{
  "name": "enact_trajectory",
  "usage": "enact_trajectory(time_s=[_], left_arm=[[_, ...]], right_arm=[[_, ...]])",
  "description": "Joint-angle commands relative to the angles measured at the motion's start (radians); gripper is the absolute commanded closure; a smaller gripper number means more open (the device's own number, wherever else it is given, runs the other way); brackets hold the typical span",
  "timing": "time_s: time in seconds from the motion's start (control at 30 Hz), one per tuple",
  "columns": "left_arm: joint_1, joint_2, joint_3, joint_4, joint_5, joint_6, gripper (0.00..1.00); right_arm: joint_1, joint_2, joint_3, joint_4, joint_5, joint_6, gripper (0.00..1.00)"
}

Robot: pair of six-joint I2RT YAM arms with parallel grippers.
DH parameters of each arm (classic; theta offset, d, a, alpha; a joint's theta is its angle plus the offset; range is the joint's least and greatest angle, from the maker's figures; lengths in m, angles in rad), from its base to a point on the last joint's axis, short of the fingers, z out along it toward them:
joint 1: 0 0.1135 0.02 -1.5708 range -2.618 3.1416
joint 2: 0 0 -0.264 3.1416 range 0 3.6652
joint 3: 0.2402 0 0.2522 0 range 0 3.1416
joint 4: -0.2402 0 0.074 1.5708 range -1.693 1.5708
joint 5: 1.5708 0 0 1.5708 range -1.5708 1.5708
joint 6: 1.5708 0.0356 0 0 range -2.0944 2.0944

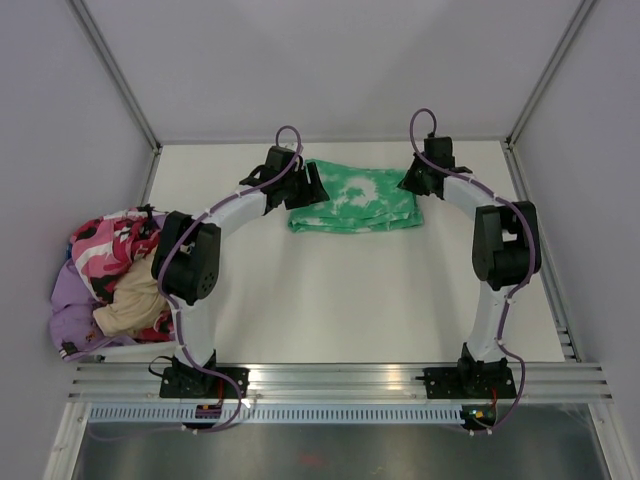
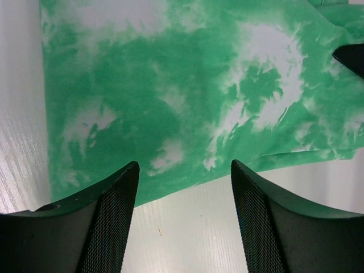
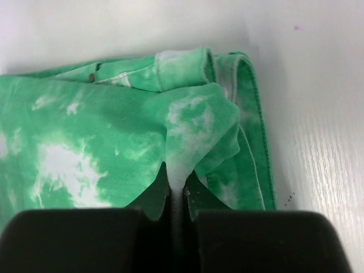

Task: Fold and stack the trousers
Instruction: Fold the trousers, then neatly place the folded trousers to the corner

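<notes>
The trousers (image 1: 355,208) lie folded into a flat bright green and white mottled rectangle at the back middle of the table. My left gripper (image 1: 312,186) is at their left end and stands open. In the left wrist view, the left gripper (image 2: 183,165) has only bare table and the near edge of the trousers (image 2: 170,96) between its fingers. My right gripper (image 1: 413,183) is at the right end. In the right wrist view, the right gripper (image 3: 178,179) is shut on a pinched-up fold of the trousers (image 3: 102,136). A small dark button (image 3: 91,75) shows at the waistband.
A pile of other clothes (image 1: 110,285), pink, purple and cream, lies at the left edge of the white table (image 1: 330,300). White walls with metal frame posts enclose the back and sides. The arm bases sit on a rail (image 1: 340,380) along the near edge.
</notes>
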Motion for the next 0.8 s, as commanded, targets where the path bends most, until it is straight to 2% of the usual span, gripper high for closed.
enact_trajectory(time_s=[0.0,0.1,0.17,0.27,0.37,0.57,0.67,0.7,0.77], left_arm=[[0.002,-0.038,0.005,0.047,0.027,0.044,0.28],[0.005,-0.038,0.009,0.049,0.027,0.052,0.28],[0.01,-0.038,0.011,0.051,0.028,0.05,0.28],[0.021,-0.035,0.011,0.052,0.036,0.046,0.28],[0.028,-0.038,0.005,0.049,0.033,0.044,0.28],[0.033,-0.047,-0.009,0.032,0.002,0.047,0.28],[0.037,-0.047,-0.015,0.031,-0.003,0.044,0.28],[0.039,-0.047,-0.017,0.032,-0.003,0.041,0.28],[0.039,-0.042,-0.015,0.032,0.004,0.038,0.28]], right_arm=[[0.023,-0.127,-0.057,0.251,-0.104,-0.141,1.0],[0.025,-0.19,-0.141,0.416,-0.207,-0.195,1.0],[0.023,-0.176,-0.149,0.446,-0.244,-0.218,1.0],[0.023,-0.12,-0.097,0.42,-0.304,-0.23,1.0],[0.017,-0.066,-0.08,0.409,-0.284,-0.236,1.0],[-0.04,0.023,-0.036,0.265,-0.247,-0.216,0.98],[-0.064,0.043,-0.062,0.237,-0.257,-0.209,0.83],[-0.067,0.058,-0.06,0.189,-0.237,-0.216,0.65],[-0.075,0.08,-0.034,0.133,-0.223,-0.241,0.5]])
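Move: The right hand already pinches the upper layer near the right end of the folded trousers, whose middle lies about 15 cm to its left, 4 cm back and 2 cm lower; the far waistband corner is some 7 cm ahead and 4 cm right. From the open left hand, that pinched spot is about 26 cm right, 5 cm ahead and 6 cm lower, and the trousers' near-left corner 8 cm left, 4 cm back and 6 cm down. Up some 7 cm and about 4 cm left, the right hand lifts the pinched layer, its fingers tipping up about 20 degrees and turning counter-clockwise, then eases forward and comes back right and down to just below its starting height, roughly 2 cm farther out. There the fingers part around the cloth. The left hand, still open above the cloth, drifts slightly left. ##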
